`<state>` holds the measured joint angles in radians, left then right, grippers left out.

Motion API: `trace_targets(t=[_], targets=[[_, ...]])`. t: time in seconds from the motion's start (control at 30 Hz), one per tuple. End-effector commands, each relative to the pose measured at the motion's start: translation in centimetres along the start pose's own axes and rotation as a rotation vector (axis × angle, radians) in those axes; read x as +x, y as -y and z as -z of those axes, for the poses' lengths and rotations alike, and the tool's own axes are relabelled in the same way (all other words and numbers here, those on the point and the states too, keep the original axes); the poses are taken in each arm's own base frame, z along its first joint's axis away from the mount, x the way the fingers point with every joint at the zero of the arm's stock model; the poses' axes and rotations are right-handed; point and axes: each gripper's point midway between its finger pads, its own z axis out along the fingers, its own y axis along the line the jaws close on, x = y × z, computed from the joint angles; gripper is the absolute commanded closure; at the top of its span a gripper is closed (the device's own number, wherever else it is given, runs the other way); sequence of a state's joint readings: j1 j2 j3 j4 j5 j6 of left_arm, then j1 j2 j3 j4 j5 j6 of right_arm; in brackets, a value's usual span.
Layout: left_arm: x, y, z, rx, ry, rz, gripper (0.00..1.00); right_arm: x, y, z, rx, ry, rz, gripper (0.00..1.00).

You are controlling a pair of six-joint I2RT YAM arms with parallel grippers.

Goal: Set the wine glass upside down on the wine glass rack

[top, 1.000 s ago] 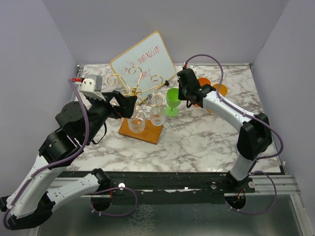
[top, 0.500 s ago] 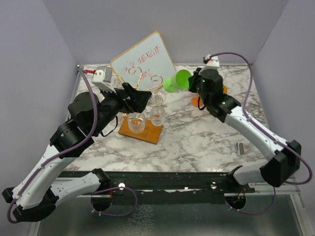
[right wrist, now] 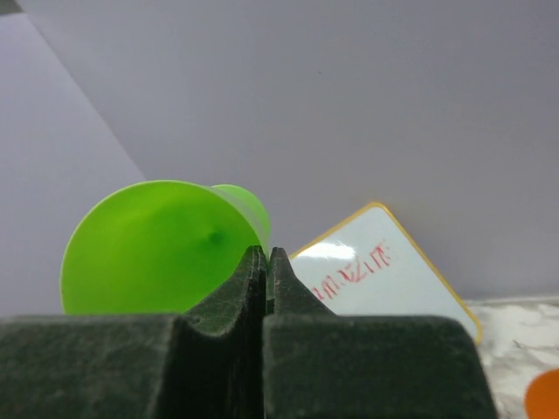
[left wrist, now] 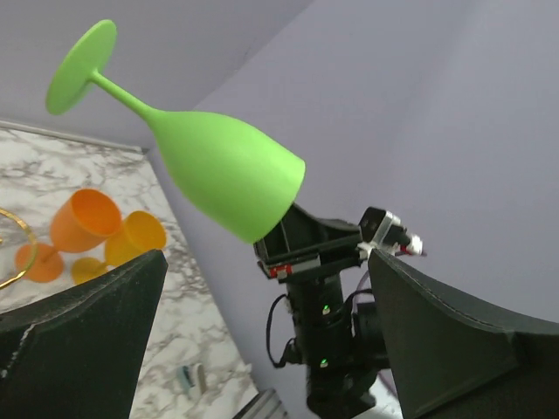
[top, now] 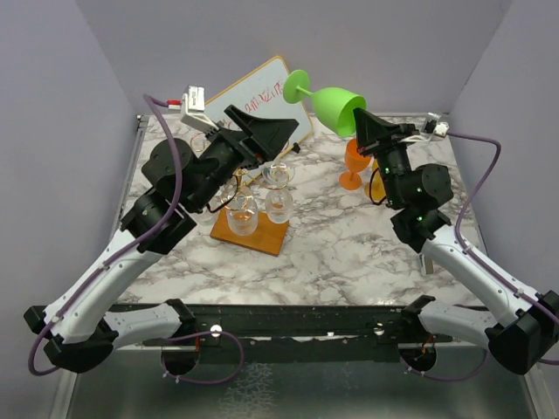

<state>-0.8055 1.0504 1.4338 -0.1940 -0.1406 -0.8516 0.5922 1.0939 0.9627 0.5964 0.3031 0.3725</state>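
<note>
The green wine glass (top: 336, 105) is up in the air above the back of the table, tipped over, its foot up and to the left. My right gripper (top: 363, 125) is shut on its rim; in the right wrist view the gripper (right wrist: 266, 253) pinches the rim of the green wine glass (right wrist: 148, 249). The wine glass rack (top: 262, 237) stands left of centre on its wooden base, with clear glasses (top: 279, 205) hanging on it and its gold arms mostly hidden behind my left arm. Raised over the rack, my left gripper (top: 272, 131) is open and empty, facing the green wine glass (left wrist: 223, 170).
A tilted whiteboard (top: 262, 92) with red writing leans at the back. Orange glasses (top: 355, 161) sit at the back right, under the lifted glass. A small grey object (top: 428, 262) lies on the marble at the right.
My right arm has lifted the green glass off the table and swung it up and over, bowl toward the gripper. My left arm has risen above the rack, still open.
</note>
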Motion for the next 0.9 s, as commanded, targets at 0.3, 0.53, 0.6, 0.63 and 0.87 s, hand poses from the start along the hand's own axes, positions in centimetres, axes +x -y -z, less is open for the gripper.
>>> trace_targets(t=[0.3, 0.53, 0.6, 0.63, 0.87], targets=[[-1.9, 4.2, -7.5, 0.108, 0.099, 0.341, 0.19, -7.7, -7.0, 3.2, -0.362, 0.238, -0.265, 0.99], [-2.3, 3.6, -8.7, 0.151, 0.180, 0.406, 0.49, -7.6, -7.2, 3.7, -0.383, 0.230, -0.267, 0.99], [-2.6, 3.6, -8.8, 0.158, 0.196, 0.401, 0.55, -7.2, -7.1, 3.8, -0.383, 0.221, -0.268, 0.99], [-2.8, 3.8, -8.8, 0.162, 0.202, 0.395, 0.58, -7.0, -7.1, 3.9, -0.385, 0.216, -0.270, 0.99], [-3.1, 3.6, -8.9, 0.182, 0.240, 0.370, 0.73, -6.1, -7.3, 4.4, -0.412, 0.182, -0.262, 0.99]])
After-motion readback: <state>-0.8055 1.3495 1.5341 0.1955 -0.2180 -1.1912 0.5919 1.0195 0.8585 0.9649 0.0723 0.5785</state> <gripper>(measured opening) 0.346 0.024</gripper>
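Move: The green wine glass hangs by its rim in my right hand. Its stem is about 15 cm ahead of my left hand, 7 cm to the right and 5 cm lower. From that hand the rack stands about 6 cm ahead, 8 cm left and 34 cm down. My right hand must bring the glass to my left gripper, roughly 8 cm back, 14 cm left and 6 cm up; the orange glass is about 11 cm ahead, 3 cm right and 37 cm below. I bring the glass and my left hand together in the air: my left hand reaches forward and right about 6 cm each, rising some 4 cm and rolling its left side down, while its wide-open fingers close to about a third around the stem just behind the foot. My right hand, still pinching the rim, draws back about 7 cm and rises 6 cm, tipping up and turning counter-clockwise, then slows almost to a stop. ##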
